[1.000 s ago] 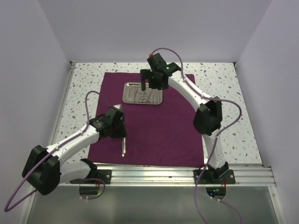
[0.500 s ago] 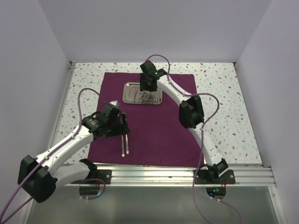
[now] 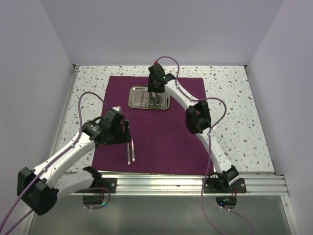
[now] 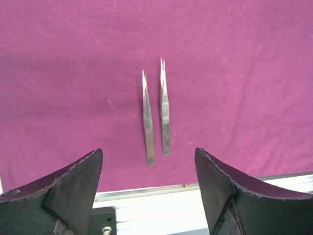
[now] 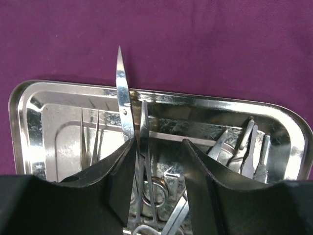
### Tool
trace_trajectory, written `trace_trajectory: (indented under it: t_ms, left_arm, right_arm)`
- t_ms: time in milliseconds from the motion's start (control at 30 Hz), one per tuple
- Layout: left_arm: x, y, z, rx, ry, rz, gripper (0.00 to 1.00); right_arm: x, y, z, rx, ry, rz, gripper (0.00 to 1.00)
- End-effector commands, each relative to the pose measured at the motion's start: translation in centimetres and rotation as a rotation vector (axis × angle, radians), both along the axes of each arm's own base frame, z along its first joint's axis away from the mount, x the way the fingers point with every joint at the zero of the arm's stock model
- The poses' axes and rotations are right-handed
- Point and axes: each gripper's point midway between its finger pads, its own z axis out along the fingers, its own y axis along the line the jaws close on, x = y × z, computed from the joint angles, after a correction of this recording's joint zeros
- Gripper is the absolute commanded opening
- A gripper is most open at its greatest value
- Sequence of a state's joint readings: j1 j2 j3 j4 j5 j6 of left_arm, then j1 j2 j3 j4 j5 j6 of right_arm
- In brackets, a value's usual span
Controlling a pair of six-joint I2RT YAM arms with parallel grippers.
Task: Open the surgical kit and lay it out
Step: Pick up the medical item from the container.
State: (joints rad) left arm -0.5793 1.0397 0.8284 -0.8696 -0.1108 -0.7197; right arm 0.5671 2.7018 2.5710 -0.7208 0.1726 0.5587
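The purple cloth [image 3: 166, 137] lies spread flat, with the steel tray [image 3: 137, 103] on its far part. Slim tweezers [image 3: 130, 151] [image 4: 155, 115] rest on the cloth near its front edge. My left gripper [image 3: 125, 132] [image 4: 148, 152] hovers open just above them, holding nothing. My right gripper [image 3: 155, 95] [image 5: 159, 144] is down in the tray [image 5: 29, 112]. Its jaws are half closed around the scissors [image 5: 131, 117]. The left finger touches them and the right finger stands apart. More tweezers [image 5: 89, 137] and forceps [image 5: 244, 147] lie in the tray.
An aluminium rail [image 3: 195, 183] [image 4: 146, 196] runs along the near table edge, just below the cloth. White walls close in the left, right and back. Speckled tabletop [image 3: 230, 98] shows around the cloth.
My left gripper opened, released the tweezers onto the cloth and drew back a little. My right gripper dropped into the tray and its jaws narrowed around the scissors.
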Motion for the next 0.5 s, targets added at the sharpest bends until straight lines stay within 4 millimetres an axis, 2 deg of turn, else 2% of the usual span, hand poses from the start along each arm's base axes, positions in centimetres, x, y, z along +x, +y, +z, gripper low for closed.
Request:
trace_trajectory:
  t_ms: [0, 267, 367, 400, 433, 467]
  left_arm:
    - [0.3, 0.6, 1.4, 0.035, -0.035, -0.022, 0.79]
    - [0.6, 0.6, 1.2, 0.061, -0.028, -0.039, 0.79]
    - [0.6, 0.6, 1.1, 0.066, -0.025, -0.043, 0.78]
    - [0.6, 0.6, 1.1, 0.066, -0.027, -0.042, 0.79]
    - [0.6, 0.7, 1.1, 0.067, -0.025, -0.043, 0.79]
    - [0.6, 0.7, 1.2, 0.069, -0.029, -0.040, 0.79]
  right_arm:
    - [0.4, 0.3, -1.6, 0.003, 0.002, -0.016, 0.45]
    - [-0.6, 0.4, -4.0, -0.015, 0.054, -0.009, 0.34]
    - [-1.1, 0.5, -4.9, -0.015, 0.078, 0.003, 0.25]
    - [-1.4, 0.5, -5.4, -0.017, 0.092, 0.005, 0.22]
    - [-1.6, 0.7, -5.6, -0.013, 0.102, 0.015, 0.11]
    - [-1.9, 0.4, -6.1, -0.017, 0.116, 0.016, 0.05]
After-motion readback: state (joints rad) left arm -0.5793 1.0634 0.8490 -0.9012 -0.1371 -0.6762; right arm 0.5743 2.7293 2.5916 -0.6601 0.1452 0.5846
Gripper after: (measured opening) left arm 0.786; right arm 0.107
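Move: The right hand is already down in the tray, its half-open fingers astride nearly the line of the hemostat, whose middle lies about 1 cm to the left, 3 cm back and 1 cm below. From that hand, the scissors leaning over the far rim lie some 3 cm left and level fore and aft; the tweezers are about 6 cm left, 3 cm back, and the scalpel handles 7 cm right, 2 cm back. From the left hand, the hemostat is roughly 34 cm ahead, 12 cm right and 7 cm lower. Leftward and slightly forward, about 2 cm in all and staying at the same low height, the right hand slides across the hemostat as its fingers close from about half open to nearly shut. The fingertips come together on the hemostat's shank just behind its tip and pinch it, beside the scissors blade, with the wrist rolling barely 5 degrees. ##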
